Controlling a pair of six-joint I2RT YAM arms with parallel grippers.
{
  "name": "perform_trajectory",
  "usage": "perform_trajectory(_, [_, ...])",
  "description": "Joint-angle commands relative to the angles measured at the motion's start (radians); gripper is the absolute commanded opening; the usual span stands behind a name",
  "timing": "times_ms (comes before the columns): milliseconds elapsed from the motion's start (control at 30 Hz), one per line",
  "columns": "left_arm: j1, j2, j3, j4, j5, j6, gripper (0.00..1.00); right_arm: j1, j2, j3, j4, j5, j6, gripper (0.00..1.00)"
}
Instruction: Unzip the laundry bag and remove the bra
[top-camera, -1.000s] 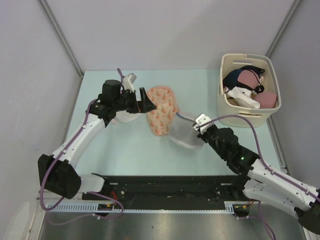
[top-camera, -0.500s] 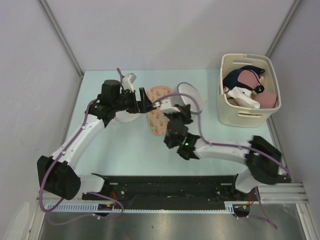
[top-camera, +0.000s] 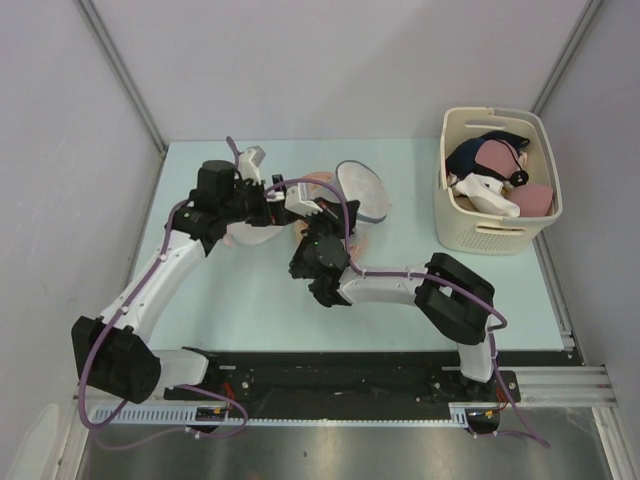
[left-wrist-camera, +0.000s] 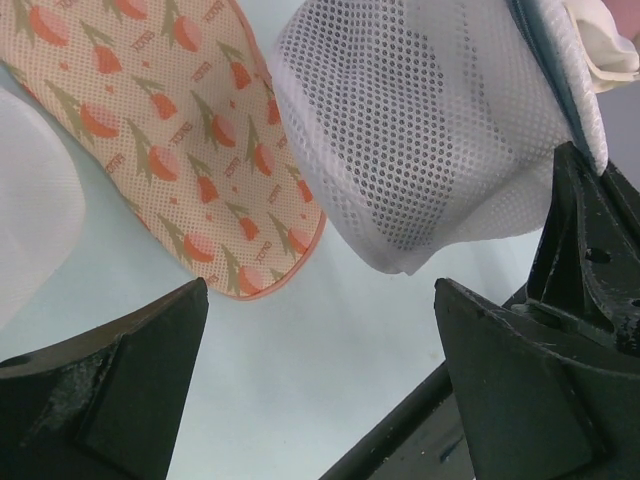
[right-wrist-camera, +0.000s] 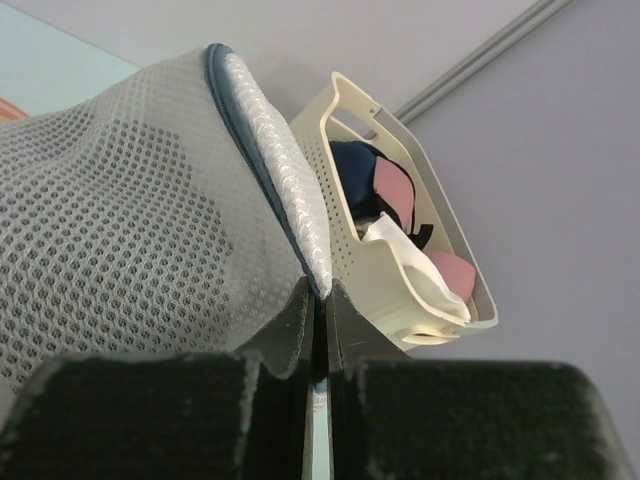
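Observation:
The cloth (left-wrist-camera: 190, 130), peach with a tulip print, lies flat on the pale table outside the bag; in the top view the cloth (top-camera: 322, 181) shows only partly behind the right arm. The white mesh laundry bag (right-wrist-camera: 120, 240) hangs lifted, with my right gripper (right-wrist-camera: 318, 292) shut on its blue-edged zipper rim. From above, the laundry bag (top-camera: 362, 190) is just right of the cloth, with the right gripper (top-camera: 343, 208) at its lower left edge. My left gripper (left-wrist-camera: 320, 300) is open and holds nothing, well above the table near the cloth and the laundry bag (left-wrist-camera: 430, 130). The left gripper (top-camera: 278, 207) is close to the right wrist.
A cream perforated basket (top-camera: 500, 235) with several garments stands at the back right; the basket (right-wrist-camera: 400, 270) is seen past the bag. White fabric (left-wrist-camera: 30, 230) lies left of the cloth. The right arm stretches across the table's middle. Grey walls enclose the table.
The right arm has swung left across the table, carrying the bag up toward the left gripper. The left arm has shifted slightly left.

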Motion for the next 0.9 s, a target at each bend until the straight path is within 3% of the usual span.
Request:
perform_trajectory(0, [-0.014, -0.028, 0.017, -0.010, 0.000, 0.037, 1.00, -0.004, 0.004, 0.033, 0.308, 0.249, -0.082, 0.00])
perform_trajectory(300, [0.067, 0.025, 0.106, -0.131, -0.201, -0.008, 1.00, -0.002, -0.083, -0.062, 0.308, 0.250, -0.154, 0.00])
perform_trajectory(700, [0.115, -0.008, 0.076, -0.092, -0.142, -0.035, 1.00, -0.123, -0.236, -0.395, 0.306, 0.249, -0.071, 0.00])
perform_trajectory(767, [0.115, -0.006, 0.071, -0.086, -0.133, -0.037, 1.00, -0.145, -0.221, -0.407, 0.308, 0.249, -0.024, 0.19])
perform_trajectory(800, [0.115, -0.003, 0.068, -0.084, -0.129, -0.040, 1.00, -0.140, -0.208, -0.392, 0.308, 0.249, -0.022, 0.36])
perform_trajectory(833, [0.115, -0.002, 0.068, -0.079, -0.124, -0.041, 1.00, -0.130, -0.183, -0.374, 0.308, 0.249, -0.036, 0.70])
perform_trajectory(867, [0.115, 0.002, 0.068, -0.078, -0.113, -0.041, 1.00, -0.095, -0.137, -0.345, 0.308, 0.250, -0.078, 0.81])
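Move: The right hand holds the grey mesh bag shut in its fingers by the zip edge, high over the table. The laundry basket stands about 31 cm to its right and 5 cm farther out, its middle some 10 cm lower; the carrot-patterned bag lies roughly level with the hand, 5 cm to its left and 21 cm below. From the left hand, empty and open, the basket is about 45 cm to the right and 5 cm ahead; the pink-edged bag lies some 11 cm to its left, 18 cm below. Rightward, slowly at first and then in a quick swing of about 11 cm, the right hand carries the grey mesh bag away from the left hand towards the laundry basket, sinking nearly 4 cm and rolling some 15 degrees with its left side down. Its fingers spring half open late in the swing to let the bag go. The left hand, still wide open, backs off about 6 cm left and 3 cm forward, turning counter-clockwise. ##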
